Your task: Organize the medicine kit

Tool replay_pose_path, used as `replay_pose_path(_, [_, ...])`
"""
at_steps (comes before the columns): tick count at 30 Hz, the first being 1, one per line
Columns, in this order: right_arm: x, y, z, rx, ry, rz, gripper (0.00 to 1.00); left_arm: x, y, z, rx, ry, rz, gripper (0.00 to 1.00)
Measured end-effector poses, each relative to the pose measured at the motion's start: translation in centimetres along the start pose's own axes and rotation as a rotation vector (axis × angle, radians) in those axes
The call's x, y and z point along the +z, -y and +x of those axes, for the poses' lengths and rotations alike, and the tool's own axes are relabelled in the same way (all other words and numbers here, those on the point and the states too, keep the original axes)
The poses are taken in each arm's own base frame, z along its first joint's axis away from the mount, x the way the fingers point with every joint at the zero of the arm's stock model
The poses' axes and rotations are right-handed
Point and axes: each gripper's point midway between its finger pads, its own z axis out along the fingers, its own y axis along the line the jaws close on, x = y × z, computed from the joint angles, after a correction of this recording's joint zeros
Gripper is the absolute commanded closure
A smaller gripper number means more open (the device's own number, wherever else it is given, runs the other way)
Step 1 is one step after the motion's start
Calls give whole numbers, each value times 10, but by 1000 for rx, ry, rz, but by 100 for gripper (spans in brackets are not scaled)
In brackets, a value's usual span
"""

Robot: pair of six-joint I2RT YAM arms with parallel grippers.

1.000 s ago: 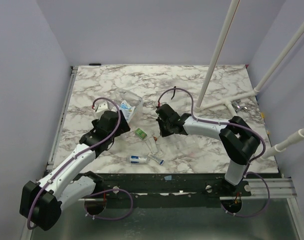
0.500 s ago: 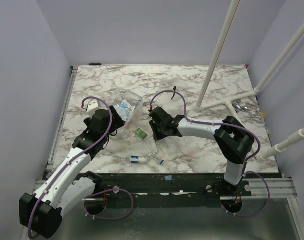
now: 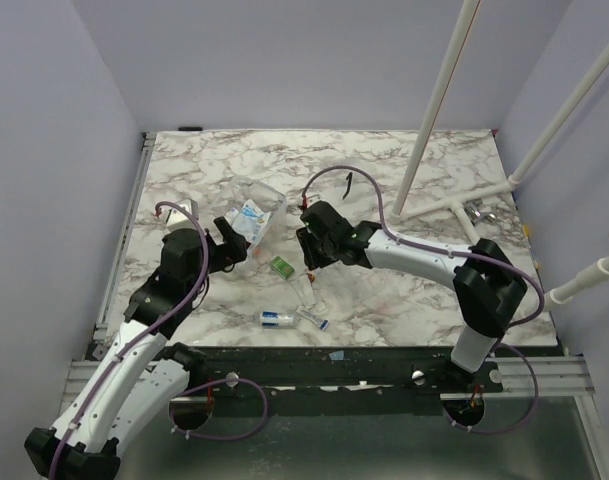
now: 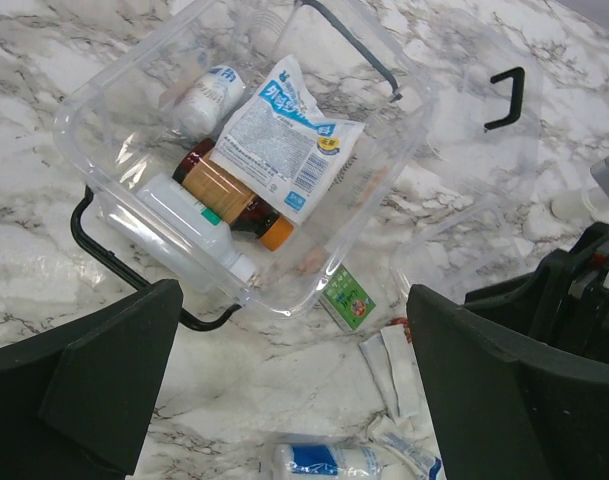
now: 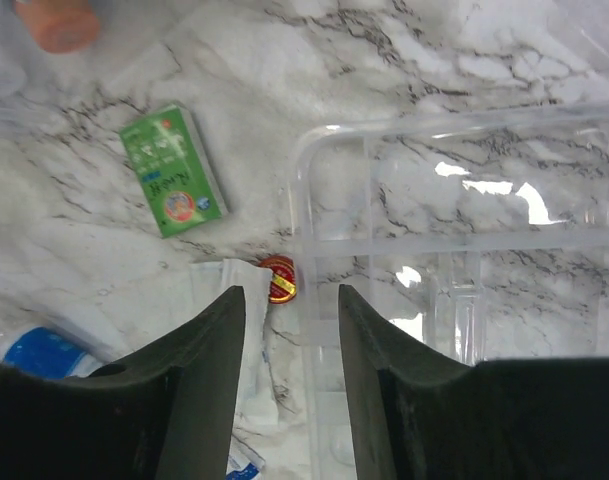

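The medicine kit (image 4: 104, 95) is a clear box with a black handle (image 4: 94, 250), and it lies open at the table's centre left (image 3: 256, 212). Inside are a white bottle (image 4: 189, 225), a brown bottle (image 4: 224, 192), a blue-white packet (image 4: 284, 135) and a small bottle (image 4: 206, 92). Its clear lid (image 5: 464, 240) spreads to the right. My left gripper (image 4: 292, 290) hovers open just short of the box (image 3: 230, 243). My right gripper (image 5: 292, 305) is open above the lid's rim, beside a small red tin (image 5: 279, 278), and appears in the top view (image 3: 312, 258).
Loose on the marble lie a green packet (image 4: 349, 298) (image 5: 172, 170) (image 3: 281, 267), white sachets (image 4: 394, 365) (image 3: 304, 290) and a blue-white tube (image 4: 329, 460) (image 3: 277, 318). White poles (image 3: 424, 130) rise at the back right.
My right gripper has gone from shut to open and shifted slightly left. My left arm has risen, staying close by the box, still open.
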Motion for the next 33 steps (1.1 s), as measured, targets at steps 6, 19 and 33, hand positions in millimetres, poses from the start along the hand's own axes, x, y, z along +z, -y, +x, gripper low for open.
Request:
replay_pose_path(6, [-17, -23, -26, -45, 72, -59, 44, -16, 13, -4, 81, -9, 100, 2])
replay_pose_path(19, [7, -55, -21, -130, 51, -156, 34, -51, 24, -1, 191, -18, 254, 2])
replay_pose_path(33, [47, -64, -10, -214, 23, -166, 34, -64, 19, 20, 270, -33, 336, 1])
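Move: The green box lies flat on the table about 9 cm left of the right hand, 2 cm ahead and some 9 cm below. The white packets lie about 4 cm back and 2 cm left of the hand; the medicine-filled kit box is some 12 cm ahead and 15 cm left. From the left hand the green box is roughly 10 cm right, 2 cm back and well below. The right hand arcs about 8 cm left towards the green box, opening wider, while the left backs off. ##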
